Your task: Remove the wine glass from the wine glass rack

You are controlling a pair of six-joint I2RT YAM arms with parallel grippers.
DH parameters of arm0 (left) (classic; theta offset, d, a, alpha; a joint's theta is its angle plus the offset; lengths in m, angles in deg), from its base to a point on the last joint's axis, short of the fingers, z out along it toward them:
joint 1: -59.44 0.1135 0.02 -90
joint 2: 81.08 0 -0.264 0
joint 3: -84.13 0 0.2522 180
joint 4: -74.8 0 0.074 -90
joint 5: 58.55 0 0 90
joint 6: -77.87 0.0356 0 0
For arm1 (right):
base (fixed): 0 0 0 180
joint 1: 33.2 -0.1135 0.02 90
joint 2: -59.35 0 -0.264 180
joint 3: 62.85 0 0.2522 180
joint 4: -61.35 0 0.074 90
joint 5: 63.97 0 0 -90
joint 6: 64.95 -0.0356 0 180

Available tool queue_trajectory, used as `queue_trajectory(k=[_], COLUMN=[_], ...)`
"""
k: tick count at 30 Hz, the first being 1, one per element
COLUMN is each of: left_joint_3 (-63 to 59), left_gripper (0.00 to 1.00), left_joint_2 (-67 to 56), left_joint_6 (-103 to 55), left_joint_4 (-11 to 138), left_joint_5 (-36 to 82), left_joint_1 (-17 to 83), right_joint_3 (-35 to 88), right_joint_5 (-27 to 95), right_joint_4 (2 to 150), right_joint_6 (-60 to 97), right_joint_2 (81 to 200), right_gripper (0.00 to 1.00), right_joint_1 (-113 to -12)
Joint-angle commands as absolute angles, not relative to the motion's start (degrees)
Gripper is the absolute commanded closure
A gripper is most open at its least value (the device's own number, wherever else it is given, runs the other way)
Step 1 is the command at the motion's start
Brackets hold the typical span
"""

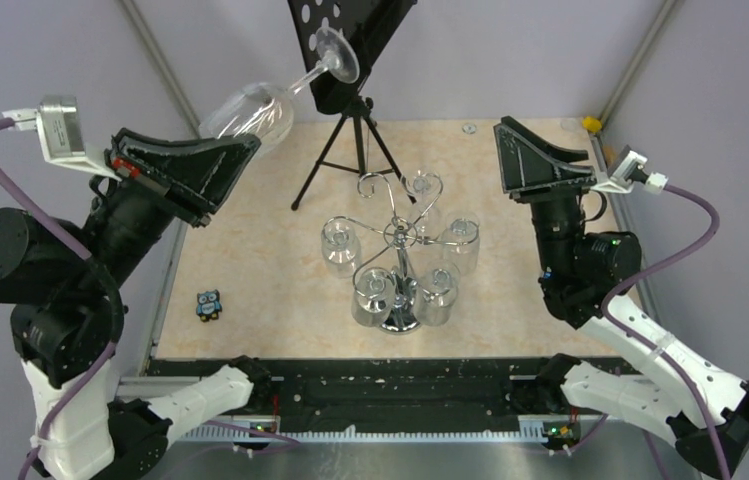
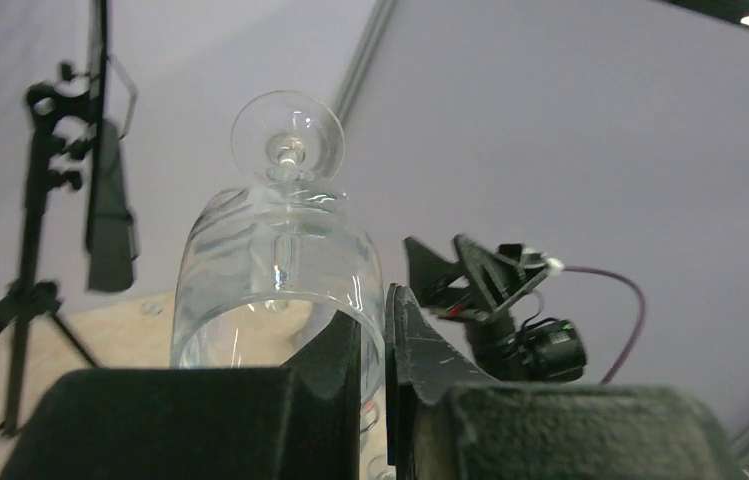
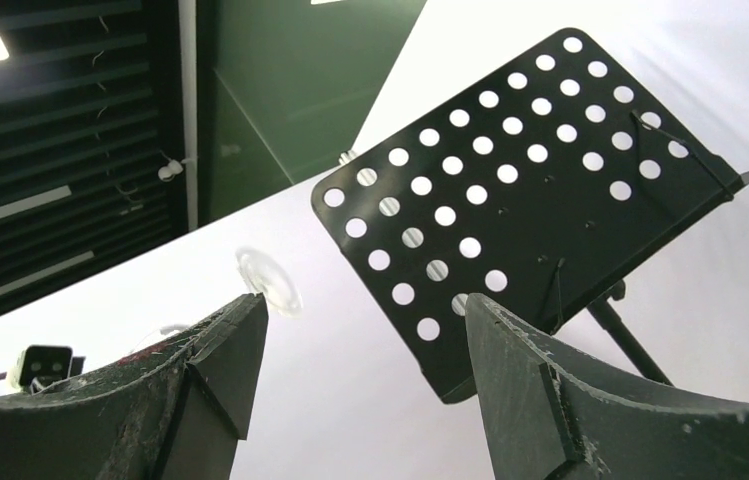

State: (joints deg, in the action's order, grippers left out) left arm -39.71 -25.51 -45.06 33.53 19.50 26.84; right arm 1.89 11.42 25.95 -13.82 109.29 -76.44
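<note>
A clear wine glass point(image 1: 250, 115) hangs in the air at the back left, tilted, with its foot pointing at the music stand. My left gripper point(image 1: 248, 148) is shut on its rim. In the left wrist view one finger sits inside the wine glass point(image 2: 280, 270) and the other outside, and the left gripper point(image 2: 387, 340) pinches the wall. The chrome wine glass rack point(image 1: 400, 240) stands mid-table, well apart from the held glass, with several glasses hanging bowl-down from it. My right gripper point(image 1: 506, 140) is raised at the back right, and the right gripper point(image 3: 360, 330) is open and empty.
A black music stand point(image 1: 350, 60) on a tripod stands at the back centre, close to the held glass's foot; the music stand's point(image 3: 520, 190) perforated plate fills the right wrist view. A small owl figure point(image 1: 209, 305) lies front left. A yellow item point(image 1: 590, 123) sits in the back right corner.
</note>
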Motion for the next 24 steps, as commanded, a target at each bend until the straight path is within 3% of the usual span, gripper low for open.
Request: queue_trajectory(k=[1, 10, 17, 24], left_joint_3=[-41.3, -37.1, -32.1, -27.2], left_gripper=[1.00, 1.00, 1.00, 1.00], left_joint_2=[-27.7, -28.7, -24.7, -16.6], left_joint_6=[-38.7, -32.6, -30.5, -34.4], left_joint_4=[18.7, 2.7, -2.6, -5.5], left_joint_5=[29.5, 39.7, 53.5, 62.3], left_joint_1=[27.0, 27.0, 27.1, 28.1], right_joint_3=[1.3, 1.8, 13.7, 13.8], right_joint_5=[10.1, 9.5, 12.9, 11.2], right_joint_4=[26.8, 32.0, 56.5, 62.6], right_joint_6=[-11.3, -9.3, -2.2, 0.0], right_joint_2=[108.3, 107.6, 111.2, 111.1], right_gripper=[0.27, 0.27, 0.27, 0.27], right_joint_1=[-77.0, -77.0, -77.0, -77.0])
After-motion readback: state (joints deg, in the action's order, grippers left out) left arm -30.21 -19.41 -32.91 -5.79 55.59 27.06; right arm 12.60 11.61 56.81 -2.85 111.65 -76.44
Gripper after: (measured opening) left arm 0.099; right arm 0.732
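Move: The wine glass is already pinched at its rim by the left fingers, its middle about 5 cm ahead, 5 cm right and 4 cm above them. The open left part of the table lies some 15 cm ahead, 8 cm left and 62 cm below; the owl figure 4 cm ahead and 24 cm left at table height, the rack's middle about level, 14 cm right, 46 cm down. From the empty right hand, the open table spot is roughly 34 cm left, 6 cm ahead, 53 cm down. The wine glass is swung down towards the open left part of the table: the left hand, keeping its rim pinch, sinks about 24 cm while going 10 cm forward and some 7 cm left, turning counter-clockwise and tipping nearly 70 degrees in all, so fingers that pointed up to the right end forward and down. The right hand, open and empty, eases down, forward and left, its fingers tipping to point less steeply up. ##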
